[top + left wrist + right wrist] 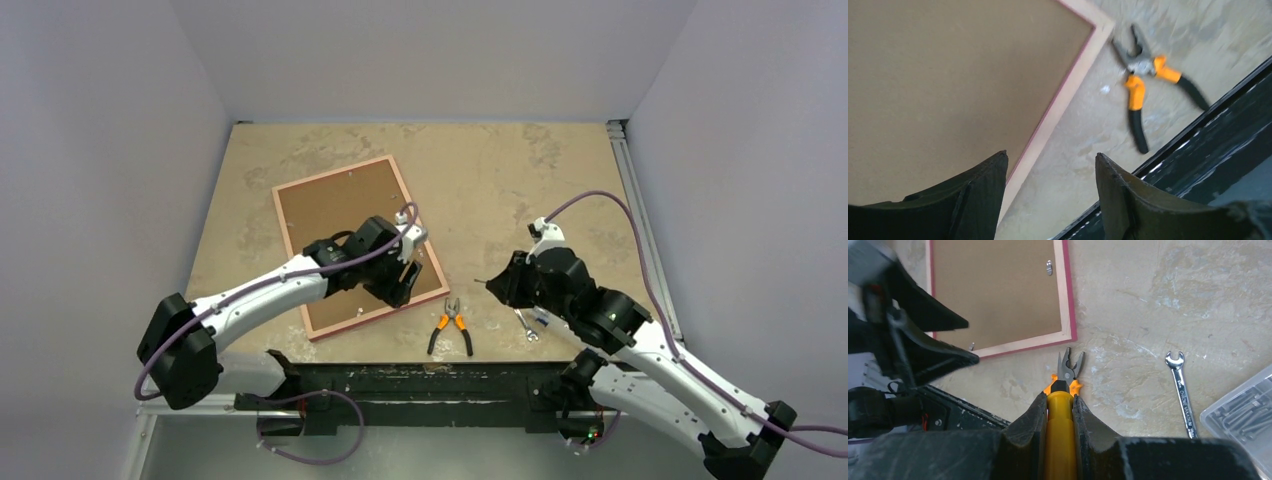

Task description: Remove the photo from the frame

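The frame (340, 215) lies face down on the table, its brown backing board (948, 75) up and a pale edge with a pink rim around it. The photo is hidden under the board. My left gripper (400, 285) hovers over the frame's near right edge, open with nothing between its fingers (1050, 157); one fingertip is over the board, the other over bare table. My right gripper (495, 285) is right of the frame, shut on a yellow-handled tool (1060, 430) that points toward the frame's corner (1068, 335).
Orange-and-black pliers (450, 325) lie on the table just off the frame's near right corner. A small wrench (1182, 390) and a clear plastic box (1243, 410) lie by the right arm. Metal turn clips sit along the edges of the backing board. The dark base rail (1198, 130) runs along the near edge.
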You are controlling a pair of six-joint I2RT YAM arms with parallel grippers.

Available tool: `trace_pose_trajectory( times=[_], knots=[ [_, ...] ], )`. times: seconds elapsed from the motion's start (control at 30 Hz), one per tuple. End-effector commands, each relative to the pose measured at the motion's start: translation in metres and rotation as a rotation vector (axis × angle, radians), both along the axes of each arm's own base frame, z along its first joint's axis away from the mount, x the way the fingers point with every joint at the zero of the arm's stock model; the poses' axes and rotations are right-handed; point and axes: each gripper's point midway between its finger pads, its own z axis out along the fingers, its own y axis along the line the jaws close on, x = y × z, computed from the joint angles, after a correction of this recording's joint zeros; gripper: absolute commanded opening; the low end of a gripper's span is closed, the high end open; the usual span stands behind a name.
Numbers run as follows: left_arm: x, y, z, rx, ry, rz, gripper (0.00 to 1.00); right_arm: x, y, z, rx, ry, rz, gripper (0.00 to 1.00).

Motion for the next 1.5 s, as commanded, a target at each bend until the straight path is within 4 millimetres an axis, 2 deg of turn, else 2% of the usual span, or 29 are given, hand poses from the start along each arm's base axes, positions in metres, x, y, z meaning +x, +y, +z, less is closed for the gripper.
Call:
trace_pose_trajectory(
  times=[0.0, 0.27, 0.47, 0.63, 0.87, 0.97, 1.07, 1.17, 1.37, 1.47],
  knots=[
    [0.008, -0.006, -0.013, 0.089, -0.197, -0.2, 0.62, 0.001, 0.002, 0.026, 0.075, -0.083, 0.009, 0.0],
    [-0.005, -0.031, -0.047, 0.203, -0.128, -0.343, 0.61, -0.011, -0.013, 0.034, 0.109, -0.097, -0.022, 0.0],
    [0.001, -0.045, -0.058, 0.27, -0.112, -0.349, 0.5, -0.013, -0.021, 0.036, 0.103, -0.107, -0.042, 0.0],
    [0.003, -0.042, -0.075, 0.335, -0.07, -0.311, 0.4, -0.012, -0.019, 0.035, 0.096, -0.102, -0.039, 0.0],
    [0.007, -0.039, -0.085, 0.375, -0.059, -0.249, 0.26, -0.009, -0.014, 0.031, 0.097, -0.097, -0.03, 0.0],
    [0.004, -0.038, -0.09, 0.386, -0.033, -0.234, 0.25, -0.009, -0.014, 0.03, 0.095, -0.099, -0.028, 0.0],
    [0.004, -0.038, -0.095, 0.406, -0.005, -0.215, 0.16, -0.008, -0.014, 0.029, 0.092, -0.099, -0.029, 0.0],
    [0.013, -0.037, -0.095, 0.438, -0.003, -0.129, 0.0, -0.008, -0.015, 0.028, 0.088, -0.099, -0.033, 0.0],
    [0.049, -0.048, -0.079, 0.413, -0.001, 0.144, 0.0, -0.007, -0.021, 0.025, 0.061, -0.094, -0.056, 0.0],
    [0.076, -0.065, -0.067, 0.374, -0.005, 0.245, 0.0, -0.006, -0.026, 0.022, 0.042, -0.088, -0.083, 0.0]
  ],
)
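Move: The near rail of the frame, about 5 cm in from its right-hand near corner, lies some 3 cm to the left hand's right, level fore-and-aft and about 9 cm below. That corner is some 9 cm right and 1 cm farther out than the hand; the pliers lie about 9 cm right and 7 cm back, 10 cm down. From the right hand, the rail spot is roughly 12 cm left, 2 cm ahead and 15 cm below. The left fingers close from well open and pinch the near rail close to its right-hand corner, after the hand sinks about 9 cm, slides some 3 cm right and tilts more upright. Keeping that pinch, the hand drags the rail forward about 4 cm and a little right, turning counter-clockwise. The right hand rises about 3 cm, easing slightly back and right, and keeps its hold on the orange screwdriver. ##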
